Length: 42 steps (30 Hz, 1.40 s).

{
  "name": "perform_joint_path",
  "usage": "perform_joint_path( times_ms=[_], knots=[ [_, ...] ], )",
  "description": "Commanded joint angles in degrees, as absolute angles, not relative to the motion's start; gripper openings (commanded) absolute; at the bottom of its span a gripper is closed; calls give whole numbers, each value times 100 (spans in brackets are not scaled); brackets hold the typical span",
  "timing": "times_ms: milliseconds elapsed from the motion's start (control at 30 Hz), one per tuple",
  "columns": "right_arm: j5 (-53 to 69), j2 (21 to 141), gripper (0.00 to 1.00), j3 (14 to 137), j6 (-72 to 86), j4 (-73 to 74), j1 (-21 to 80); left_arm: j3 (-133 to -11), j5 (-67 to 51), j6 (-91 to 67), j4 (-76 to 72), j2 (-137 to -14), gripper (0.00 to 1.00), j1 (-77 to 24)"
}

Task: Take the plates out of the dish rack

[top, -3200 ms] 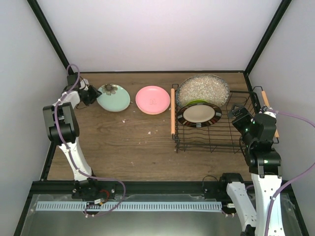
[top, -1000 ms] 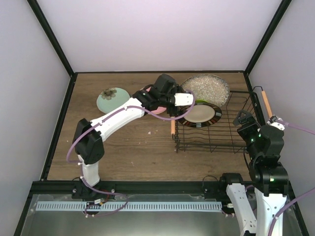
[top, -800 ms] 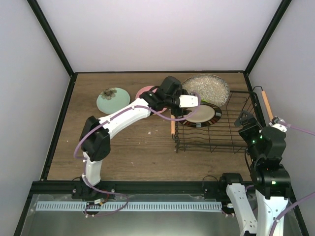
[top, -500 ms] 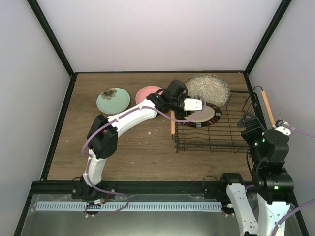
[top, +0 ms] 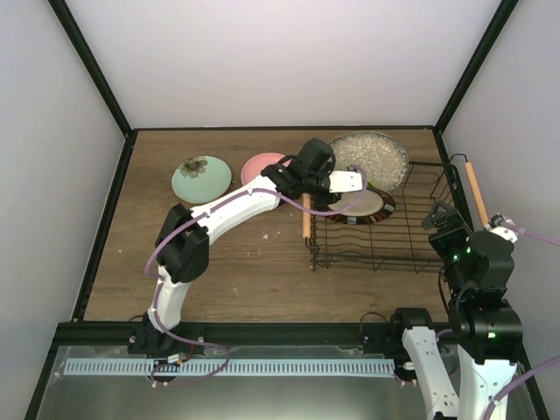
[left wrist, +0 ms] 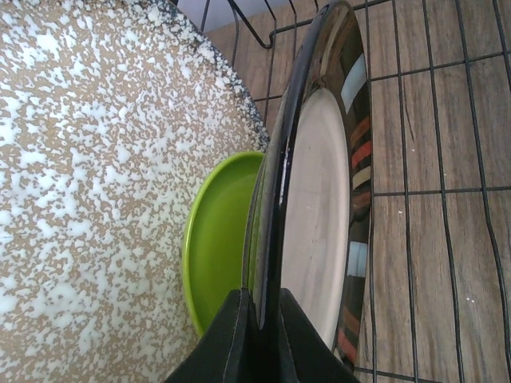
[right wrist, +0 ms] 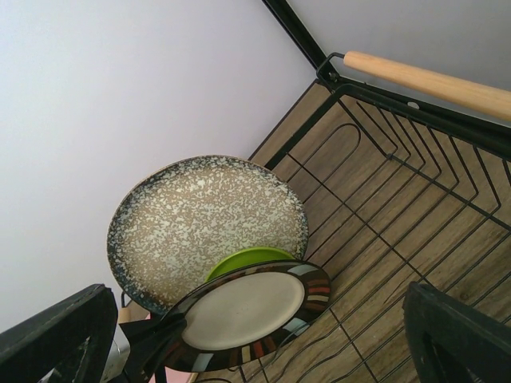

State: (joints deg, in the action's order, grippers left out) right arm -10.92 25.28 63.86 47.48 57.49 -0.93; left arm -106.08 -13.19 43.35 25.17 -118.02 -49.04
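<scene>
The dish rack [top: 385, 249] stands at the right of the table with three plates leaning in it. The large speckled grey plate [top: 372, 157] is at the back, the small lime green plate [left wrist: 219, 239] in front of it, and the cream plate with dark brown rim [top: 367, 204] nearest. My left gripper [left wrist: 263, 299] is shut on the cream plate's [left wrist: 319, 231] rim at its left edge. My right gripper [top: 442, 219] hangs open over the rack's right side, holding nothing. The mint flower plate [top: 200, 178] and pink plate [top: 259, 164] lie on the table.
The rack's wooden handles run along its left side [top: 306, 219] and right side [top: 475, 188]. The left arm stretches across the pink plate toward the rack. The black frame posts and white walls close in the table at the back and sides.
The left arm swung from the far left by the mint plate over to the rack, and its jaws closed on the cream plate's rim. The right arm drew back slightly toward its base.
</scene>
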Motion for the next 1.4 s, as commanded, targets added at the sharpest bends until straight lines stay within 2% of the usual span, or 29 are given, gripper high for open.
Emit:
perform_joint_path(
  times_ms=[0,567,733,867,1000,1167,1367],
  knots=[
    [-1204,2427,100,6505,4825,5809,-35,-10896,-1565,4276,2519,-11723,4,-4922],
    [-1144,2377,100,6401,4851,5769,-33,-12193,-1870,3091,2212,-11157,4,-4925],
    [-1064,2387,100,6282,4873,5628,-35,-12355,-1764,2438,1554,-10542,4,-4803],
    [-984,2424,100,6189,4873,5503,-36,-12305,-1853,1713,629,-9835,4,-4344],
    [-868,2438,100,6026,4897,5377,-33,-12302,-1537,919,-4,-9338,4,-3496],
    [-728,2484,100,5829,4930,5205,-35,-12191,-1057,-198,-249,-9050,4,-1722],
    [-496,2670,100,5654,4900,4896,-35,-11817,-2150,-2672,517,-9703,4,741]
  ],
)
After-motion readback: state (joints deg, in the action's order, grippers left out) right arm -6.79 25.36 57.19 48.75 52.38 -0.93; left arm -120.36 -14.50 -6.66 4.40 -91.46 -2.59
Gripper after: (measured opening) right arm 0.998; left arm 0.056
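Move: The striped plate, still standing in the rack with its left rim already shut in the left fingers, has its middle about 8 cm right of that hand, 3 cm ahead and 6 below. Just beyond the plate's middle sits the small green plate, 6 cm ahead, 9 right and 11 below the hand; the big speckled plate is 11 ahead, 12 right. The teal plate lies 13 ahead, 34 left and 20 below, the pink one 13 ahead, 12 left. From the right hand, the striped plate is some 21 cm ahead, 18 left and 20 below. The striped plate is drawn up out of the rack by its rim, nearly straight up for the first 9 cm, then swung fast in a rising arc to the left side of the table, in all about 40 cm left, 23 up and a little forward. The left fingers keep their pinch while the wrist turns from pointing down-right to forward and somewhat up. Late on, the open, empty right hand eases forward and down by roughly 3 cm. ##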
